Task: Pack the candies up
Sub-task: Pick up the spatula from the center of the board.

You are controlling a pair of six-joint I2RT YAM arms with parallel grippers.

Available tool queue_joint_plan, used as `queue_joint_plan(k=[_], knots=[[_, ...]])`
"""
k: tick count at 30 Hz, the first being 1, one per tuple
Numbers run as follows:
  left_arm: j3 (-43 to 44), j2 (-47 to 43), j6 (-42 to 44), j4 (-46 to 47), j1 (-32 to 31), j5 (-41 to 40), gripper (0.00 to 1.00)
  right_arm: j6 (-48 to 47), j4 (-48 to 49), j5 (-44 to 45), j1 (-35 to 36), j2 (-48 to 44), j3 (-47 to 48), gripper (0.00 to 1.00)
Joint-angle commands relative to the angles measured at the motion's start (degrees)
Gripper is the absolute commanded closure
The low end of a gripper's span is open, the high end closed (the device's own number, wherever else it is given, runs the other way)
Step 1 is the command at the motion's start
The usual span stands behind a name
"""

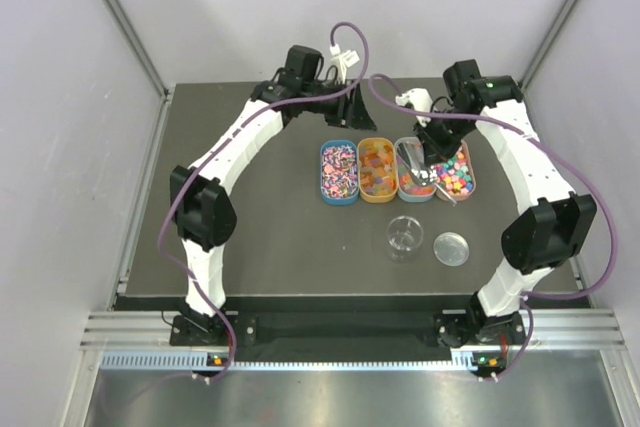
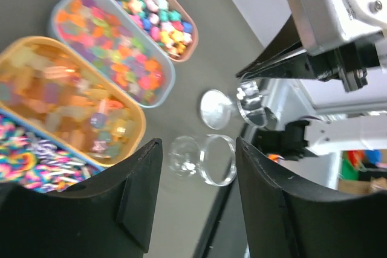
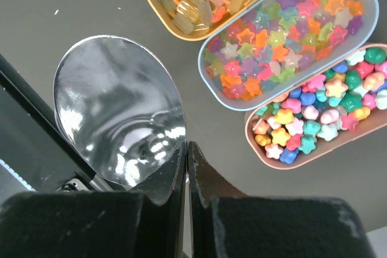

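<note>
The candies fill four oval trays in a row: pink-black-white bits (image 1: pixel 338 171), orange-yellow gummies (image 1: pixel 377 169), rainbow star gummies (image 1: pixel 411 183) and pastel pieces (image 1: pixel 458 173). In the right wrist view the star gummies (image 3: pixel 284 34) and pastel pieces (image 3: pixel 314 116) lie close by. My right gripper (image 3: pixel 186 146) is shut on the silver scoop (image 3: pixel 118 116), whose bowl is empty. From above, that right gripper (image 1: pixel 428 152) holds the scoop (image 1: pixel 417 175) over the row's right half. My left gripper (image 2: pixel 198 143) is open with nothing in it, hovering behind the trays (image 1: pixel 352 112).
A clear round jar (image 1: pixel 404 237) stands in front of the trays, its lid (image 1: pixel 451 248) flat beside it on the right. In the left wrist view the jar (image 2: pixel 205 160) and lid (image 2: pixel 216 108) lie beyond the fingers. Grey walls enclose the dark table (image 1: pixel 270 247).
</note>
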Motion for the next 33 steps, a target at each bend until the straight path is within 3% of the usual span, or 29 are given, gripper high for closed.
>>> queue_joint_plan(k=[1, 23, 33], knots=[[-0.5, -0.9, -3.5, 5.9, -1.9, 5.3, 0.44, -0.5, -1.7, 0.2, 1.8, -0.1, 3.8, 1.0], [-0.3, 5.5, -4.6, 6.6, -6.8, 6.6, 0.53, 0.0, -1.2, 1.0, 4.2, 1.3, 6.2, 1.0], [1.8, 7.8, -4.6, 6.8, -6.8, 7.2, 0.65, -0.4, -1.2, 2.5, 6.7, 2.3, 7.0, 1.0]])
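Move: The left hand, empty and half open, has the middle of the spatula's bowl about 11 cm to its right, 8 cm back and 6 cm below. On the table, some 23 cm beneath this hand, the orange tray lies 6 cm right and 11 cm back, the light-blue tray 16 cm right and 11 cm back. The right hand already pinches the bowl, whose middle is about 4 cm to its left, 1 cm back and 1 cm below. The left hand reaches about 5 cm to its right and 4 cm back towards the far-left rim of the spatula's bowl, sinking some 4 cm mostly in the middle of the move, then all but stops there while it keeps narrowing its half-open fingers around the rim, the wrist having turned about 10 degrees clockwise. The right hand keeps the bowl pinched in its shut fingers and holds it out nearly still over the trays, drifting only a centimetre or two left towards the left hand. ##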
